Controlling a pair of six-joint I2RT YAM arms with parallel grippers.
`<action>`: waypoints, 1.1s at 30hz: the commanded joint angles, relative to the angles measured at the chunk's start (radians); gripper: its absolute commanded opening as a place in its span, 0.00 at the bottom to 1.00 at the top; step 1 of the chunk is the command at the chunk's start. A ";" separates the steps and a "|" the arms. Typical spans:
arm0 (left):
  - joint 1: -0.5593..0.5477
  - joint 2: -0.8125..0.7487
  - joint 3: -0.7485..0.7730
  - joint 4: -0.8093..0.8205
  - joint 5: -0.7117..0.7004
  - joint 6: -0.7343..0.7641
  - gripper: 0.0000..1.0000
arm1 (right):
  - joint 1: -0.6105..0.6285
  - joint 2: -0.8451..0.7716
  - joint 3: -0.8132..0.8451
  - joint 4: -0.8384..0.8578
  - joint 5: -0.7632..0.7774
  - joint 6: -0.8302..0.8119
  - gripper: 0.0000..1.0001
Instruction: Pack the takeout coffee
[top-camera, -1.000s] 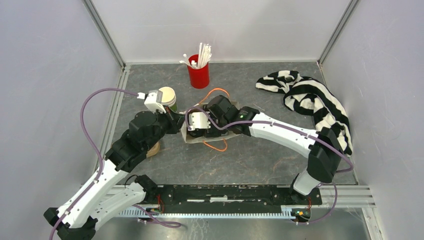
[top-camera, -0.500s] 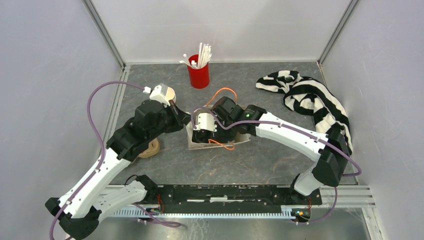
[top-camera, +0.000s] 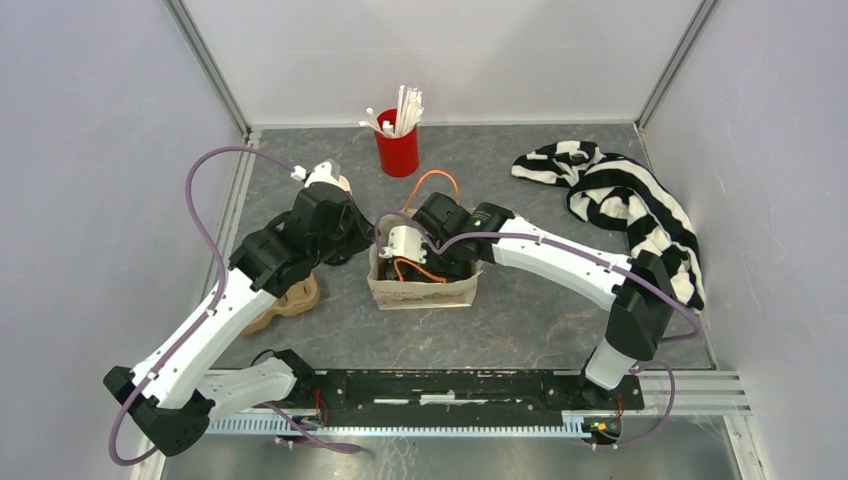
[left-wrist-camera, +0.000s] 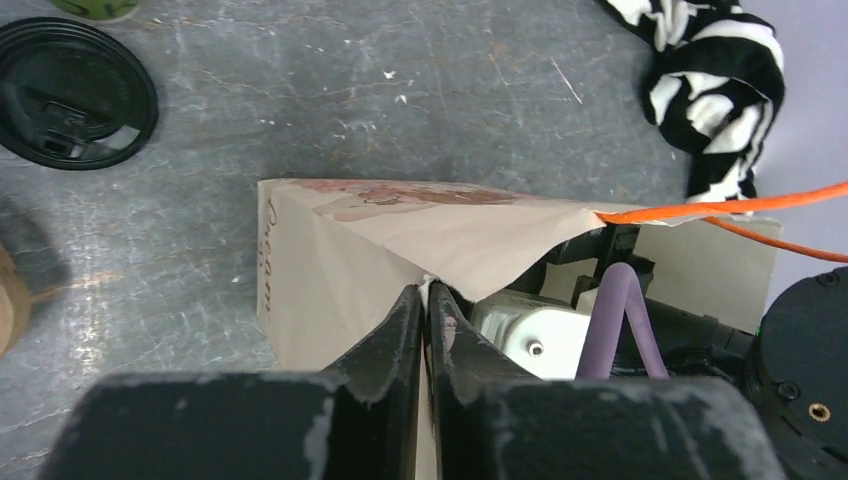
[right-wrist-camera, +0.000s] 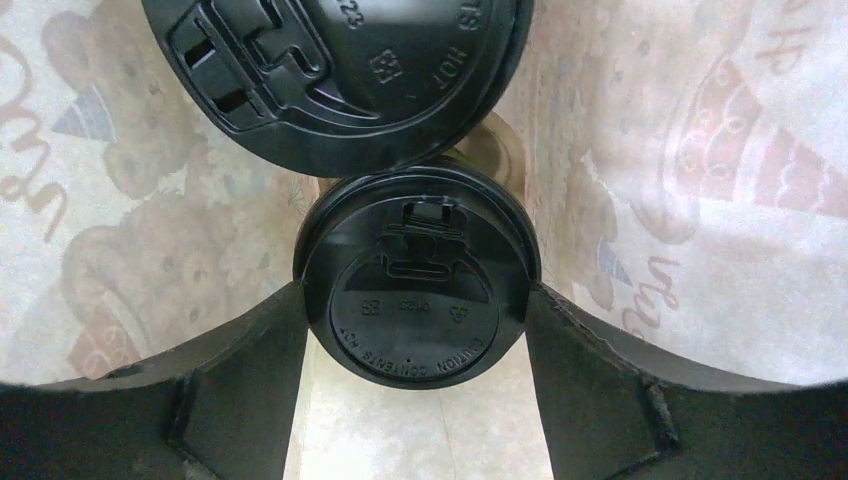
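A brown paper bag (top-camera: 425, 292) with orange handles stands upright in the middle of the table. My right gripper (top-camera: 405, 262) reaches down into it. In the right wrist view its fingers (right-wrist-camera: 250, 350) press both sides of the black lid of one takeout coffee cup (right-wrist-camera: 415, 300). A second black-lidded cup (right-wrist-camera: 330, 70) sits just behind it, with the printed bag walls (right-wrist-camera: 680, 150) around both. My left gripper (left-wrist-camera: 427, 292) is shut on the bag's (left-wrist-camera: 340, 260) left top edge, pinching the paper.
A red cup of white sticks (top-camera: 397, 150) stands at the back, and a black-and-white striped cloth (top-camera: 620, 205) lies at the right. A black lid (left-wrist-camera: 70, 95) lies on the table left of the bag. A tan cardboard piece (top-camera: 290, 300) lies under my left arm.
The bag has gone from tilted to standing upright. My left arm turned almost in place with the bag's edge in its jaws. My right gripper stayed inside the bag.
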 joint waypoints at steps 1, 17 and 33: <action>-0.002 0.009 0.061 -0.006 -0.102 0.036 0.16 | -0.002 0.046 0.011 -0.016 -0.050 0.017 0.00; -0.002 -0.046 0.177 -0.057 -0.237 0.195 0.48 | -0.023 0.139 -0.055 0.021 -0.049 -0.021 0.00; -0.002 -0.083 0.242 -0.109 -0.249 0.229 0.49 | -0.023 0.064 0.092 -0.014 -0.038 0.043 0.48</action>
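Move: Pinching the takeout bag's left rim, the left hand has the bag's middle some 11 cm to its right, 3 cm back and 10 cm lower; the loose black lid lies about 11 cm left, 5 cm ahead and 20 cm below, with the paper-cup stack about 10 cm left, 12 cm ahead and 16 cm below. Inside the bag, the right hand already grips a lidded coffee cup, the bag floor roughly 8 cm straight beneath; the other lidded cup stands 8 cm left, 1 cm back, about level. Opening to about half, the left fingers let go of the bag's rim; the hand first eases slightly forward and left, then rises about 8 cm in all and ends nearly 6 cm to the left, clear of the bag, its fingertips tilting up some 15 degrees. The right hand keeps its grip on the cup's lid end and nudges it about a centimetre down and forward inside the bag. ##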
